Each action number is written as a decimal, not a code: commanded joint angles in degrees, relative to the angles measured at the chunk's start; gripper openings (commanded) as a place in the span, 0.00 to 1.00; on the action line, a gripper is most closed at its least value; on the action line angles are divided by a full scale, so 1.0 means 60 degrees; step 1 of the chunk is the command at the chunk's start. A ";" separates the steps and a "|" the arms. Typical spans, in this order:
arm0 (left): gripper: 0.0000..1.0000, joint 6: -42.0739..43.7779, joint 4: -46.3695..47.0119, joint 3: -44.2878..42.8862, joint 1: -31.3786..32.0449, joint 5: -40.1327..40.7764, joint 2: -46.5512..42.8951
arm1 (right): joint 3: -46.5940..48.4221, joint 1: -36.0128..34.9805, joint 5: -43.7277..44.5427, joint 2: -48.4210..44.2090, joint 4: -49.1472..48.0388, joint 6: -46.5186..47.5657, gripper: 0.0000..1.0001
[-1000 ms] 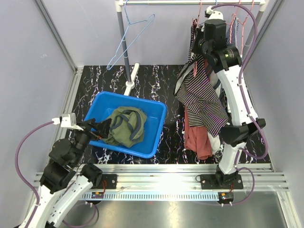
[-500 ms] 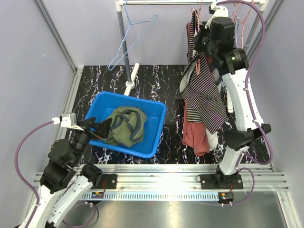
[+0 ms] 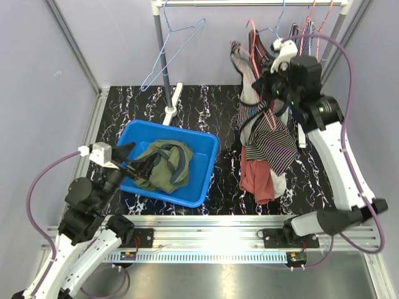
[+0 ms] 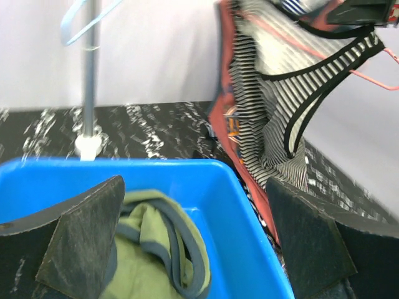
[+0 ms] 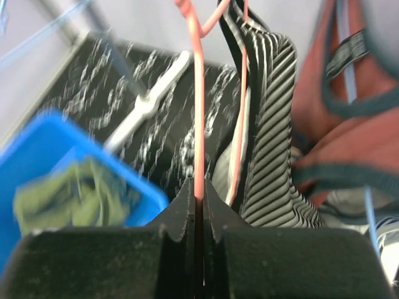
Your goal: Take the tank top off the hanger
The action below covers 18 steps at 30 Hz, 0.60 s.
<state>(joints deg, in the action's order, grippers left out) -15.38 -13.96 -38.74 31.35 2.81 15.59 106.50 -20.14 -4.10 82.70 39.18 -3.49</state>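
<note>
The black-and-white striped tank top (image 3: 269, 134) hangs on a pink wire hanger (image 3: 250, 30), held in the air below the rail. My right gripper (image 3: 272, 78) is shut on the hanger's wire (image 5: 199, 112), which passes up between the closed fingers (image 5: 198, 187). The striped top (image 5: 274, 118) hangs just right of the wire. My left gripper (image 3: 133, 159) is open and empty over the blue bin, well left of the top. In the left wrist view the top (image 4: 274, 81) shows far off at the upper right, beyond the open gripper (image 4: 194, 187).
A blue bin (image 3: 209, 163) holds a green garment (image 3: 165, 165). A red garment (image 3: 255, 177) hangs under the striped top. A rack pole (image 3: 163, 56) stands at the back with an empty blue hanger (image 3: 177, 43). More hangers (image 3: 312, 18) hang on the rail at the top right.
My right arm has come away from the rail with the pink hanger and striped top. My left gripper has risen a little over the bin.
</note>
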 commanded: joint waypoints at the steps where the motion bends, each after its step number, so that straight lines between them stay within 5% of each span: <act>1: 0.99 0.1315 0.1884 -0.0076 0.0033 -0.2248 0.0958 | -0.1179 -0.0042 -0.1688 -0.1344 -0.0657 0.1427 0.00; 10: 0.99 0.3704 0.3732 -0.1581 0.0019 -0.6118 0.4397 | -0.4944 0.1027 -0.4706 -0.4449 -0.0289 0.3639 0.00; 18: 0.99 0.4919 0.3631 -0.3792 0.0019 -0.7541 0.6466 | -0.6558 0.1174 -0.5893 -0.6297 -0.0468 0.4870 0.00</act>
<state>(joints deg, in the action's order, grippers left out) 8.34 3.66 -54.98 31.35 -34.98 51.90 67.37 -13.39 -34.48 46.50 39.35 20.53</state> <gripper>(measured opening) 0.988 0.045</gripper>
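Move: The striped tank top hangs from the pink hanger already in the right hand's grip. Its middle is roughly 22 cm ahead, 30 cm right and 3 cm below the open left hand. The blue bin is about 11 cm ahead of the left hand, 30 cm below. The right hand is carrying the top back over the salmon cloth, some 11 cm back, 4 right, 38 below it; the coral tank top hangs 10 ahead, 5 right, 5 below. Keeping its shut grip on the pink hanger, the right hand swiftly draws the striped tank top back about 16 cm from the rack and 8 cm down, turning some 30 degrees counter-clockwise. The left hand sweeps some 13 cm right towards the top, a little forward and finally rising, swinging clockwise and rolling left side up, fingers still wide open and touching nothing. ##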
